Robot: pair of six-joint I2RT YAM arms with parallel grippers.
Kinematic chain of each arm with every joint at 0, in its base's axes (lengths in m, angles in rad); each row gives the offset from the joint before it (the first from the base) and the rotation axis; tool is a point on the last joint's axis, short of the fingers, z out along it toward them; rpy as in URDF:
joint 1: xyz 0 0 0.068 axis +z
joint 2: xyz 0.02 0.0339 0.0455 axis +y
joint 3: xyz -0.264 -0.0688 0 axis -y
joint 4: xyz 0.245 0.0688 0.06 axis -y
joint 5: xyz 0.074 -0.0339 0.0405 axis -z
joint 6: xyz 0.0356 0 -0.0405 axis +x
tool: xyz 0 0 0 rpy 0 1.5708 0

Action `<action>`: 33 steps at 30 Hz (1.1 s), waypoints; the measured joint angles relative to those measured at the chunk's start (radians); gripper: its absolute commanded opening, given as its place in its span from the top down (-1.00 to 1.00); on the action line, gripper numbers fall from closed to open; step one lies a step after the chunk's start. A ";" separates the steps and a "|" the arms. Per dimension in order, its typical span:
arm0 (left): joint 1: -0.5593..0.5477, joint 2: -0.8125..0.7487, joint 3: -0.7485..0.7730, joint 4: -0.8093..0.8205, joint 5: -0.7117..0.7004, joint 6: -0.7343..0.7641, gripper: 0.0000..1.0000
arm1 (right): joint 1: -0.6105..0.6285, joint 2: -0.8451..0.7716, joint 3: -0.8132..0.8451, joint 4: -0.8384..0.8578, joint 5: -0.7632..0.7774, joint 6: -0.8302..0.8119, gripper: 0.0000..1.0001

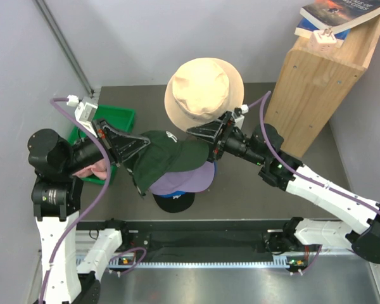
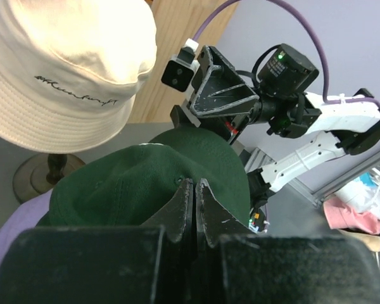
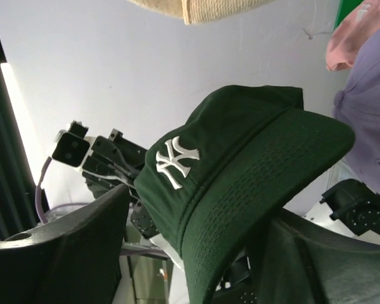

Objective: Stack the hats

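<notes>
A dark green cap (image 1: pixel 168 158) with a white logo is held in the air above a lavender cap (image 1: pixel 193 180), which covers a dark cap (image 1: pixel 173 201) with blue inside. My left gripper (image 1: pixel 132 154) is shut on the rear of the green cap's crown (image 2: pixel 145 183), its jaws pressed together (image 2: pixel 195 185). My right gripper (image 1: pixel 206 142) is open, and the green cap's brim (image 3: pixel 253 177) lies between its fingers (image 3: pixel 196 209). A light pink cap (image 1: pixel 95 168) sits by the left arm.
A beige bucket hat (image 1: pixel 204 92) sits on a stand behind the stack. A tall wooden box (image 1: pixel 316 82) with books on top stands at the back right. A green bin (image 1: pixel 117 117) is at the back left.
</notes>
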 measured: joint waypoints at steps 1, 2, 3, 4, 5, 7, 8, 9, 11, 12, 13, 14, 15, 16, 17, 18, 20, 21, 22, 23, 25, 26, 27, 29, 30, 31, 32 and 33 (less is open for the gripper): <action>0.000 -0.002 -0.003 -0.006 -0.002 0.007 1.00 | 0.000 0.000 0.000 0.004 -0.005 0.001 -0.09; 0.000 -0.006 -0.008 -0.013 -0.004 0.017 1.00 | 0.000 0.000 0.000 0.006 -0.011 0.000 0.05; 0.000 -0.008 -0.012 -0.024 -0.007 0.024 1.00 | 0.000 0.000 0.000 0.006 -0.017 0.003 0.32; 0.000 -0.010 -0.014 -0.032 -0.008 0.030 1.00 | 0.000 0.000 0.000 0.006 -0.019 0.001 0.45; 0.000 -0.010 -0.014 -0.044 -0.011 0.039 1.00 | 0.000 0.000 0.000 0.006 -0.021 0.002 0.57; 0.000 -0.011 -0.015 -0.060 -0.017 0.054 0.98 | 0.000 0.000 0.000 0.006 -0.027 0.002 0.99; 0.000 -0.011 -0.015 -0.069 -0.021 0.062 0.76 | 0.001 -0.001 0.000 0.005 -0.028 0.003 1.00; 0.000 -0.011 -0.014 -0.080 -0.025 0.070 0.51 | 0.002 -0.001 -0.001 0.005 -0.028 0.003 1.00; -0.002 -0.010 -0.013 -0.105 -0.044 0.092 -0.28 | 0.002 -0.004 -0.008 0.015 -0.026 0.011 1.00; -0.003 -0.007 -0.007 -0.119 -0.059 0.106 -0.47 | 0.002 -0.008 -0.016 0.021 -0.026 0.011 1.00; -0.003 -0.003 0.003 -0.134 -0.071 0.118 -0.72 | 0.002 -0.014 -0.026 0.022 -0.024 0.011 1.00; -0.003 0.004 0.019 -0.154 -0.098 0.127 -0.82 | 0.002 -0.021 -0.035 0.024 -0.019 0.011 1.00; -0.004 0.008 0.031 -0.163 -0.121 0.142 -0.92 | 0.002 -0.029 -0.045 0.028 -0.014 0.010 1.00; -0.004 0.013 0.044 -0.167 -0.152 0.148 -0.98 | 0.002 -0.039 -0.056 0.029 -0.009 0.006 1.00; -0.004 0.015 0.056 -0.166 -0.198 0.152 -0.98 | 0.002 -0.051 -0.067 0.028 -0.005 0.001 1.00; -0.005 0.015 0.064 -0.161 -0.254 0.151 -0.98 | 0.002 -0.063 -0.075 0.031 0.003 -0.008 1.00; -0.005 0.014 0.071 -0.140 -0.339 0.144 -0.98 | 0.002 -0.088 -0.092 0.037 0.019 -0.029 1.00; -0.005 0.016 0.073 -0.124 -0.387 0.134 -0.98 | 0.002 -0.102 -0.105 0.054 0.028 -0.037 1.00; -0.005 0.021 0.075 -0.107 -0.430 0.123 -0.98 | 0.002 -0.115 -0.121 0.077 0.036 -0.045 1.00; -0.005 0.029 0.079 -0.089 -0.470 0.115 -0.98 | 0.002 -0.122 -0.134 0.097 0.041 -0.049 1.00; -0.005 0.055 0.097 -0.065 -0.544 0.094 -0.98 | 0.002 -0.121 -0.152 0.144 0.051 -0.062 1.00; -0.005 0.074 0.109 -0.048 -0.586 0.084 -0.98 | 0.002 -0.109 -0.154 0.171 0.055 -0.071 1.00; -0.005 0.091 0.117 -0.032 -0.624 0.074 -0.98 | 0.002 -0.096 -0.154 0.192 0.056 -0.078 1.00; -0.005 0.109 0.127 -0.013 -0.676 0.065 -0.98 | 0.002 -0.058 -0.154 0.248 0.056 -0.087 1.00; -0.005 0.119 0.128 0.000 -0.704 0.058 -0.98 | 0.004 -0.031 -0.153 0.287 0.055 -0.089 1.00; -0.005 0.126 0.128 0.008 -0.727 0.053 -0.98 | 0.007 -0.002 -0.151 0.323 0.055 -0.090 1.00; -0.005 0.133 0.128 0.013 -0.748 0.047 -0.98 | 0.011 0.024 -0.150 0.350 0.055 -0.091 1.00; -0.005 0.138 0.128 0.016 -0.767 0.043 -0.98 | 0.018 0.055 -0.149 0.383 0.053 -0.094 1.00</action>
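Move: The left hand still grips the green cap's back edge; the cap's middle is about 8 cm to its right, 4 cm back and 5 cm lower. The purple cap on the stack lies about 10 cm right of the left hand, 4 cm back and 14 cm below. From the open right hand, which has the brim between its fingers, the green cap's middle is about 11 cm left, 3 cm back and 5 cm down. The bucket hat is about 16 cm straight ahead of the right hand, near its height. The right fingers close on the green cap's brim, pinching it almost in place, while the left hand sinks about 2 cm. The left then opens wide, lets go of the back edge and swings away forward and left, some 15 cm in all, rising slightly and turning about 45 degrees counter-clockwise. Keeping its pinch, the right drifts about 2.5 cm right, then back left, tilting roughly 10 degrees. ##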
